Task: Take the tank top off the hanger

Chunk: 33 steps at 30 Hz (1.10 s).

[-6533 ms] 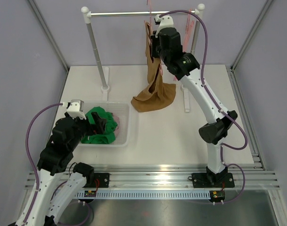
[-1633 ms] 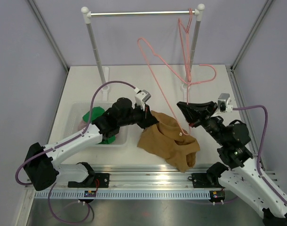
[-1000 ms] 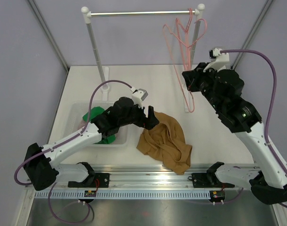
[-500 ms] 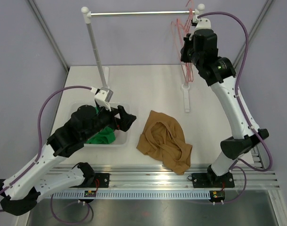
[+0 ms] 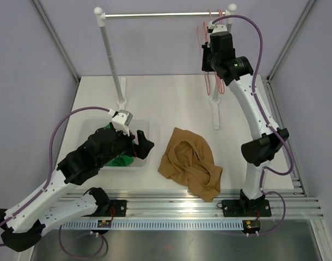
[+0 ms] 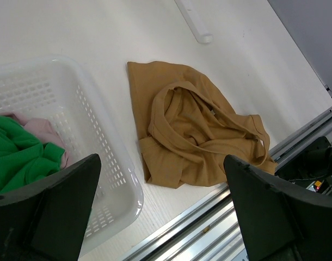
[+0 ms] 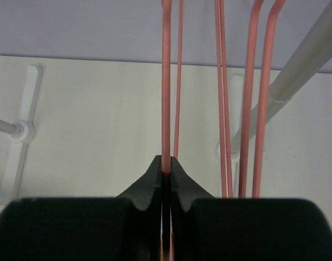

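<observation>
The tan tank top [image 5: 190,163] lies crumpled on the table, free of the hanger, and the left wrist view shows it [image 6: 193,130] with nothing touching it. My left gripper [image 5: 144,142] hangs open over the basket's right edge, just left of the tank top, with empty fingers [image 6: 62,206]. Up at the right end of the rail, my right gripper [image 5: 207,54] is shut on the bare pink wire hanger [image 5: 208,32]. In the right wrist view the wire of the hanger [image 7: 166,81] runs straight up out of the pinched right gripper [image 7: 166,163].
A white slotted basket [image 5: 146,126] holds a green garment [image 5: 120,160] and a pink one. The clothes rack has a rail [image 5: 160,15], a left post [image 5: 111,60] and a foot [image 5: 215,114]. More pink hangers [image 7: 253,81] hang beside the held one. A metal rail [image 5: 182,198] runs along the front.
My right arm has carried the bare hanger from the table's front up to the rail's right end. My left gripper has opened, let go of the tank top and drawn back over the basket.
</observation>
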### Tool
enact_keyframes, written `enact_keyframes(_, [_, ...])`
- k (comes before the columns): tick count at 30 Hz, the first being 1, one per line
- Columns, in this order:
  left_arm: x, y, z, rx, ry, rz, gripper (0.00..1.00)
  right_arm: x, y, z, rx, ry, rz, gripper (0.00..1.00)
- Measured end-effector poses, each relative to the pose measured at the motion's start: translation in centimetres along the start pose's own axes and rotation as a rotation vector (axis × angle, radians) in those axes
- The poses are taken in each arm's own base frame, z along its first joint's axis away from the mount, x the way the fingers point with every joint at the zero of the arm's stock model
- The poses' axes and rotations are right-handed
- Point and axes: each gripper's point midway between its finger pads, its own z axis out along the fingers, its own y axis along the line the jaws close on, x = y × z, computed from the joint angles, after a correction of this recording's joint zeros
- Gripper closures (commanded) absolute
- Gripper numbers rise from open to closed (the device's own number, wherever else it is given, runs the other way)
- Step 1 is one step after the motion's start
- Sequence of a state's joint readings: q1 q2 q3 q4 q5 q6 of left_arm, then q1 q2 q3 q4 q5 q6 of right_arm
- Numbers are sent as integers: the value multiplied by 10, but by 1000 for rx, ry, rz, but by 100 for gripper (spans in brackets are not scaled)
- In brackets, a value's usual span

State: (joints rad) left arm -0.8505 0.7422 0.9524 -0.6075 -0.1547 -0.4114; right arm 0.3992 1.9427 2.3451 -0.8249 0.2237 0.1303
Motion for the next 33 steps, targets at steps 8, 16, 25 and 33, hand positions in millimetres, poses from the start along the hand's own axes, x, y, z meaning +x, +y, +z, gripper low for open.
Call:
enact_keyframes(8, [1, 0, 3, 2, -2, -1, 1, 3, -1, -1, 1, 4, 15, 43])
enact_keyframes(16, [15, -12, 38, 8, 57, 13, 1, -31, -4, -51, -24, -84, 45, 1])
enact_keyframes(25, [93, -56, 107, 9, 298, 135, 1, -17, -29, -214, -133, -228, 100, 1])
enact_keyframes(33, [164, -122, 154, 103, 445, 232, 1, 66, -36, -305, -312, -299, 171, 0])
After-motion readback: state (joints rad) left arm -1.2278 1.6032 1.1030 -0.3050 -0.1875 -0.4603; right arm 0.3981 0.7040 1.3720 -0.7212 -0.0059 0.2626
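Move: Straight out to its right, some 16 cm across and level fore-and-aft, the brown tank top lies on the table about 25 cm below the empty left hand; the white basket's middle is about 10 cm ahead and 15 cm left of that hand, also about 25 cm down. The right hand still pinches the emptied hanger, with the rail roughly 12 cm straight above and the other hangers about 5 cm to its right, level with it. Dipping a centimetre or so, the right hand opens wide, lets go of the hanger under the rail, then lifts and draws back about 30 cm from it, drifting right as its fingers tilt upward. After a short wait the left hand sweeps right about 20 cm and down 16 over the tank top, fingers still wide, rolling its left side up and swinging clockwise nearly 20 degrees. ##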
